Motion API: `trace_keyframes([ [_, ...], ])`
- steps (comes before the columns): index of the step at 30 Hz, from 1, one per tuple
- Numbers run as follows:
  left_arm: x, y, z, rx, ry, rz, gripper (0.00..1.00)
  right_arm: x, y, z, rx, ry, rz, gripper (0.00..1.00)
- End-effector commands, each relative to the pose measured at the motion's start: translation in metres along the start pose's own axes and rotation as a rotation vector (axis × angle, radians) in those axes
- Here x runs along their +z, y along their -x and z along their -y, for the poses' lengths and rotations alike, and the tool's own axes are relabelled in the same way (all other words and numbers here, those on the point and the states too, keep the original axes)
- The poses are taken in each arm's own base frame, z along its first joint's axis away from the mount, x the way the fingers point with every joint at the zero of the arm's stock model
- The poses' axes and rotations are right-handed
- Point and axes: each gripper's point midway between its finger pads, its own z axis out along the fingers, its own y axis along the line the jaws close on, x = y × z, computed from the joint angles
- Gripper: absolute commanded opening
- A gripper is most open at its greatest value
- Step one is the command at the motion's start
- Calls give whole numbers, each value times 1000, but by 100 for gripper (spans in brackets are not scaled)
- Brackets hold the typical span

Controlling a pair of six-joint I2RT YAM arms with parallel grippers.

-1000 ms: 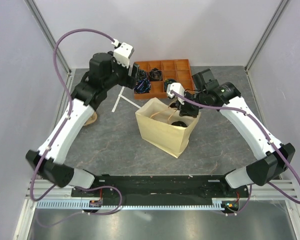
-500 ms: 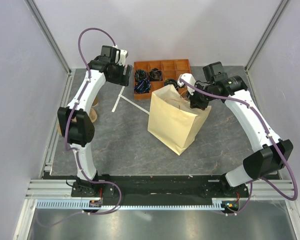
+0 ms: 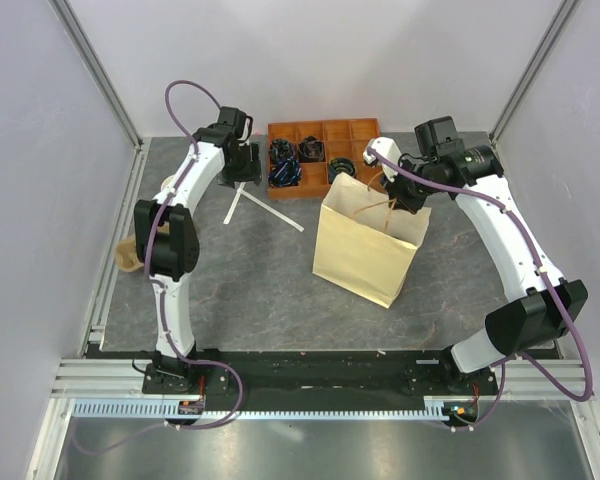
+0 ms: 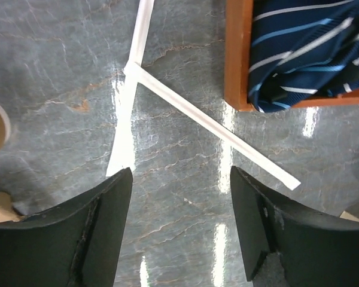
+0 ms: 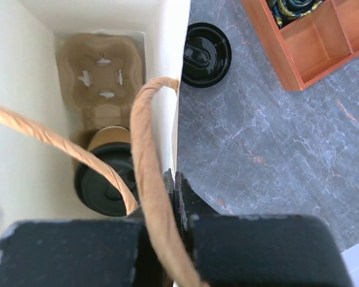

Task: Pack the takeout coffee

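The takeout coffee (image 5: 105,179), a brown cup with a black lid, sits at the bottom of the paper bag (image 3: 365,255), in a tan pulp carrier (image 5: 102,72). In the top view the bag's walls hide it. My right gripper (image 5: 176,182) is shut on the bag's rim (image 5: 170,89) beside a twisted paper handle (image 5: 146,149). The bag stands upright. My left gripper (image 4: 180,179) hangs open and empty over the grey table at the left, just above two white wrapped straws (image 4: 215,128).
An orange compartment tray (image 3: 325,123) with dark items stands at the back, its corner close to the left gripper. A loose black lid (image 5: 206,46) lies on the table between bag and tray. A tan object (image 3: 128,255) lies by the left edge.
The bag has been pulled upright and shifted right by the right gripper. The left arm has lowered over the straws.
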Motion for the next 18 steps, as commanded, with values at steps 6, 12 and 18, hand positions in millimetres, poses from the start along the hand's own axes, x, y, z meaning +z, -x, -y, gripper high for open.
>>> trace_keyframes([
  [6, 34, -2, 1, -168, 51, -13, 68, -11, 1, -2, 38, -16, -3, 0],
  [12, 52, -4, 0, -187, 73, -23, 68, -14, 0, -3, 40, -22, -5, 2],
  [18, 74, -11, 2, -216, 74, -39, 70, -16, 2, -2, 46, -21, -9, 8],
])
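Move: The white straw slanting back to the right is what I am after: its middle lies about 12 cm below my left hand, some 5 cm to the right and 3 cm back. The other straw, under its far end, has its middle 3 cm left and 2 cm ahead. The striped bundle sits 10 cm right and 8 cm ahead, the kraft cup 20 cm left, level with me. From my right hand the slanting straw is some 34 cm left, 12 cm ahead and 24 cm down. I sink my left hand almost straight down, about 7.5 cm, onto the far-left part of the slanting straw, fingers kept wide open and still short of touching. On the way I turn it some 10 degrees counter-clockwise to line up with that straw and tip the fingers a little steeper. My right hand stays put at the bag's rim, its grip effort dropping at the end. ##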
